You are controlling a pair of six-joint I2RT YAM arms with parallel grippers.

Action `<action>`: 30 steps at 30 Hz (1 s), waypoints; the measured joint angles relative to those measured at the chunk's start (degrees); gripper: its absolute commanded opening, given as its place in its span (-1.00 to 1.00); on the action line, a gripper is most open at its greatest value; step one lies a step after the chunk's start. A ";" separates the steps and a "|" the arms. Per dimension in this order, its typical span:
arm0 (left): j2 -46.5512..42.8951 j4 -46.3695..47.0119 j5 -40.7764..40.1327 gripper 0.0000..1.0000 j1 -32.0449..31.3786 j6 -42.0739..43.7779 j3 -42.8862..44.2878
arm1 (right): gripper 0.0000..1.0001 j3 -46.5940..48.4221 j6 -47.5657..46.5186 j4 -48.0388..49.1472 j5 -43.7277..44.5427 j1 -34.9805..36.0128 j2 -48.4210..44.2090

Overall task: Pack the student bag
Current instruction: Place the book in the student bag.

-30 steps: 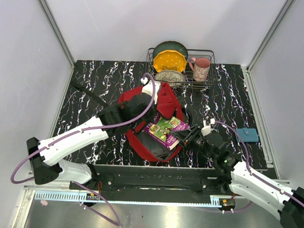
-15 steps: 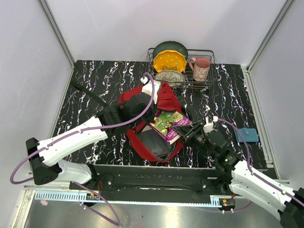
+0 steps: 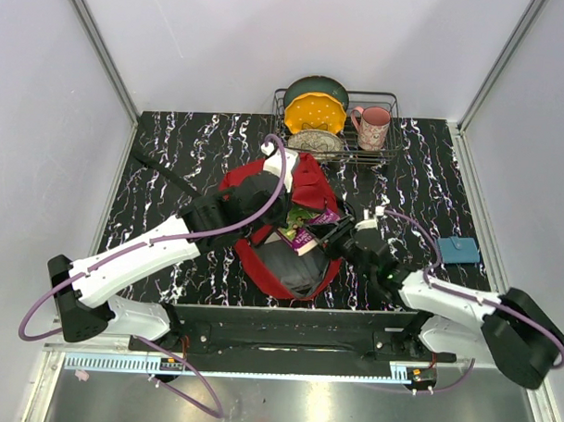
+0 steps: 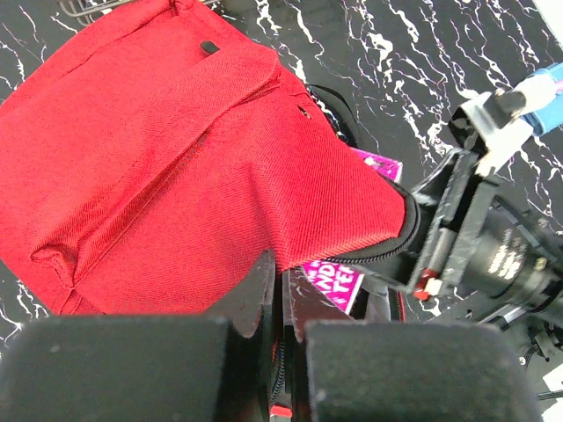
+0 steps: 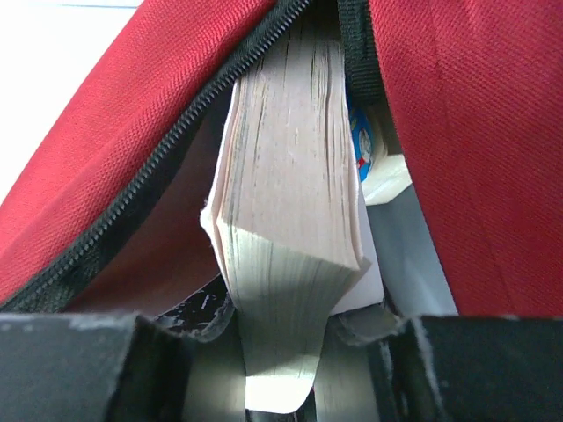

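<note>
The student bag (image 3: 306,184) is a red backpack lying in the middle of the table, its dark-lined mouth (image 3: 289,262) held open. My left gripper (image 3: 266,209) is shut on the bag's zippered edge (image 4: 361,251), lifting the red flap (image 4: 176,132). My right gripper (image 3: 335,237) is shut on a thick paperback book (image 3: 305,227) with a green and magenta cover. The book's far end is under the flap, inside the opening. In the right wrist view the book's page block (image 5: 290,176) stands between my right gripper (image 5: 286,338) jaws, with red fabric (image 5: 475,132) and a black zipper (image 5: 158,176) on both sides.
A wire dish rack (image 3: 388,157) at the back holds plates (image 3: 314,110) and a pink mug (image 3: 372,127). A small blue item (image 3: 459,249) lies at the right of the table. A black strap (image 3: 163,174) trails left of the bag. White walls enclose the table.
My right gripper has moved left and away from the arm bases with the book, sliding it deeper under the red flap into the bag. The left arm has stayed still, holding the flap.
</note>
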 measured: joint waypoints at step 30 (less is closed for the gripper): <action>-1.84 -7.80 6.40 -1.00 0.44 2.19 4.39 | -0.07 19.10 -2.73 27.87 31.01 11.72 42.95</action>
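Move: The purple book is already in the right hand's grip, partly inside the student bag. The space under the raised flap lies about 6 cm ahead of that hand, 10 cm to its left and 7 cm lower. The pinched flap edge is 9 cm left, 1 cm ahead and 10 cm above; the blue book inside is some 13 cm left, 3 cm ahead and 8 cm lower. From the left hand, the space under the flap is about 4 cm ahead, straight below by 17 cm. The purple book, still pinched in the right hand, is fed deeper under the red flap: left and down at first, then forward and left, about 8 cm forward, 8.5 cm left and 4 cm down in all. The right wrist swings some 20 degrees, mostly clockwise, carrying the gripper into the bag's mouth. The left hand keeps the flap edge pinched and draws it about 2.5 cm back and 1.5 cm up. ##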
